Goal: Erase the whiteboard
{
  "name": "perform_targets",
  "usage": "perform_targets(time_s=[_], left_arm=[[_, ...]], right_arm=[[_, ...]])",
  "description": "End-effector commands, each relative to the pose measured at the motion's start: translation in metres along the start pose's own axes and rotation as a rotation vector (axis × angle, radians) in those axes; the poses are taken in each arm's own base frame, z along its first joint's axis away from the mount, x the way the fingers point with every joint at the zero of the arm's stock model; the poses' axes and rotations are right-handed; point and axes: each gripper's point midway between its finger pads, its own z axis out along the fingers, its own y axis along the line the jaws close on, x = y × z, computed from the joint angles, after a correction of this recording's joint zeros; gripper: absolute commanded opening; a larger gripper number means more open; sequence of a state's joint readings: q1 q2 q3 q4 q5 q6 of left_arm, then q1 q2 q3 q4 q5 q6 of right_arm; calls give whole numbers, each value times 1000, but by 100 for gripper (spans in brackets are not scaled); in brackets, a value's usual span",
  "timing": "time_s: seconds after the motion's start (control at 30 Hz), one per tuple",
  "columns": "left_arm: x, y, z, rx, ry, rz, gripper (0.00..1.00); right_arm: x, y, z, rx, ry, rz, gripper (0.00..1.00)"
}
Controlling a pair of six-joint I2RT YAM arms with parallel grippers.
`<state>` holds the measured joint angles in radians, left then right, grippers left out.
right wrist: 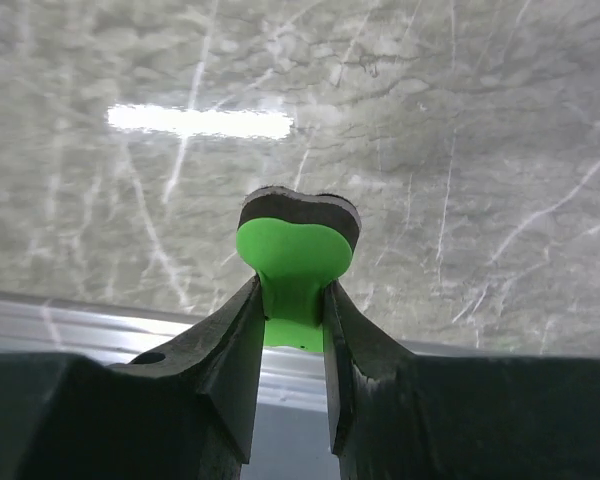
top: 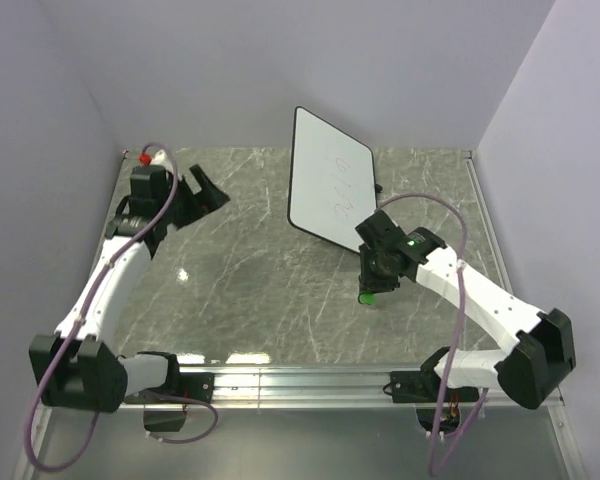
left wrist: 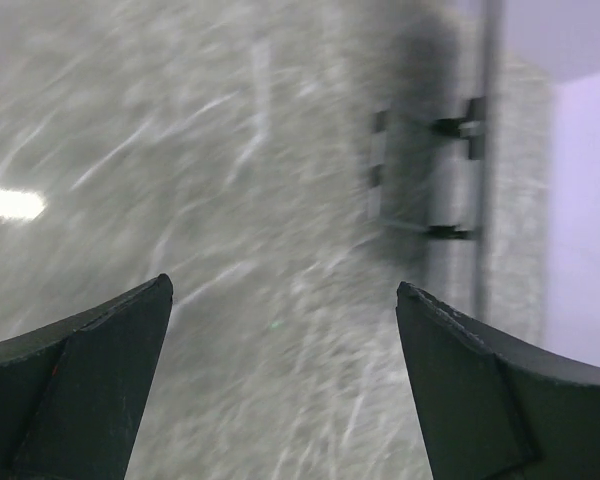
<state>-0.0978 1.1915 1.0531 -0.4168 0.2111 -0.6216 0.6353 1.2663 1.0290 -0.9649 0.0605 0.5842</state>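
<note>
The whiteboard [top: 325, 175], white with a thin black rim, stands at the back centre with its right corner towards my right arm. Faint pen marks [top: 338, 192] show on it. In front of the board's near edge, my right gripper [top: 370, 283] points down at the table, shut on a small green eraser [top: 367, 297]. In the right wrist view the eraser [right wrist: 298, 245], green with a dark felt face, is pinched by its narrow neck in the right gripper [right wrist: 292, 295]. My left gripper [top: 208, 192] is open at the back left, with only table between its fingers [left wrist: 100, 380].
A small red cap [top: 143, 156] sits on top of my left wrist. Lilac walls close in the left, back and right sides. A metal rail [top: 300, 380] runs along the near edge. The left wrist view shows a blurred dark shape with black brackets [left wrist: 425, 170].
</note>
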Motion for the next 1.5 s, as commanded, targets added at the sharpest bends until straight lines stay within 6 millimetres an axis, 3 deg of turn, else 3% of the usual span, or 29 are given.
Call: perform_targets(time_s=[0.0, 0.03, 0.07, 0.1, 0.13, 0.17, 0.2, 0.23, 0.27, 0.3, 0.33, 0.37, 0.4, 0.47, 0.7, 0.8, 0.83, 0.9, 0.93, 1.03, 1.07, 1.13, 1.17, 1.23, 1.3, 1.33, 1.37, 1.43, 1.47], left_arm=[[-43, -75, 8, 293, -66, 64, 99], [-35, -79, 29, 298, -14, 57, 100], [-51, -97, 31, 332, -32, 72, 99], [-41, -97, 58, 319, 28, 63, 99], [-40, -106, 67, 340, 56, 67, 99], [-57, -128, 69, 382, 32, 84, 99], [-46, -125, 97, 367, 84, 77, 99], [-40, -137, 106, 383, 110, 89, 99], [-54, -158, 107, 423, 85, 107, 99], [-42, -155, 132, 406, 130, 98, 100], [-34, -165, 139, 422, 152, 104, 99], [-42, -182, 140, 463, 143, 114, 99], [-30, -178, 161, 453, 184, 97, 99], [-28, -197, 166, 508, 194, 104, 99], [11, -207, 190, 598, 310, 78, 95], [22, -197, 193, 565, 331, 97, 72], [27, -191, 193, 550, 346, 97, 55], [36, -183, 193, 533, 371, 117, 43], [40, -180, 191, 535, 385, 123, 30], [55, -169, 187, 523, 430, 149, 12], [56, -167, 183, 519, 429, 168, 7], [63, -158, 182, 487, 447, 179, 0], [63, -155, 181, 482, 444, 203, 0], [68, -147, 179, 445, 469, 219, 0], [69, -141, 179, 420, 474, 256, 0], [70, -138, 179, 412, 480, 263, 0], [74, -131, 179, 387, 497, 281, 0], [76, -123, 181, 356, 503, 287, 0], [77, -120, 180, 341, 505, 283, 0]], right_arm=[[-4, -6, -28, 19, -35, 25, 0], [-3, -8, -32, 16, -40, 32, 0], [-3, -7, -36, 9, -46, 36, 0], [-3, -8, -40, 4, -55, 45, 0], [-1, -8, -42, 2, -55, 48, 0], [0, -9, -43, 4, -56, 59, 0], [1, -12, -46, 3, -64, 66, 0], [2, -12, -47, 4, -64, 69, 0], [5, -15, -46, 10, -62, 77, 0], [7, -17, -48, 10, -63, 91, 0], [8, -18, -48, 9, -63, 97, 0], [10, -20, -47, 15, -59, 110, 0], [11, -22, -49, 17, -62, 119, 0], [10, -24, -50, 26, -72, 130, 0], [-6, -33, -48, 48, -73, 161, 0], [-29, -28, -51, 4, -93, 177, 0], [-46, -27, -58, -24, -129, 198, 0], [-69, -14, -61, -101, -153, 189, 0], [-87, -8, -72, -139, -194, 190, 0], [-130, 11, -82, -237, -232, 198, 0], [-142, 16, -74, -249, -214, 203, 0], [-172, 38, -87, -355, -259, 189, 0], [-188, 48, -77, -385, -259, 190, 0], [-211, 69, -84, -486, -271, 178, 0], [-234, 85, -64, -548, -247, 199, 0], [-249, 95, -73, -592, -261, 206, 0], [-258, 100, -51, -590, -231, 221, 0], [-285, 107, -54, -607, -270, 240, 0], [-292, 106, -32, -587, -242, 262, 0]])
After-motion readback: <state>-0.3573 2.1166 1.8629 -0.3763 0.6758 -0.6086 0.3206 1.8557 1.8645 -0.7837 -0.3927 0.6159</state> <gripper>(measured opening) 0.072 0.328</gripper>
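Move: Ahead and to the left hand's right stands the whiteboard's left edge, about 14 cm forward, 20 right and 3 below; the red writing is some 9 cm ahead, 29 right and 5 below that hand. From the right hand, already holding the green eraser, the writing lies roughly 25 cm ahead, 7 left and 6 higher; the board's lower right corner is about 9 cm ahead, 2 right and slightly below. Swinging forward and right by over 20 cm, the open left hand turns clockwise some 35 degrees and closes on the whiteboard's left edge, pinching it while drawing back about 4 cm. The right hand, keeping its eraser grip, first rises 4 cm, easing right and back, then sweeps forward about 23 cm, up and left towards the writing, fingertips swinging left some 30 degrees. ##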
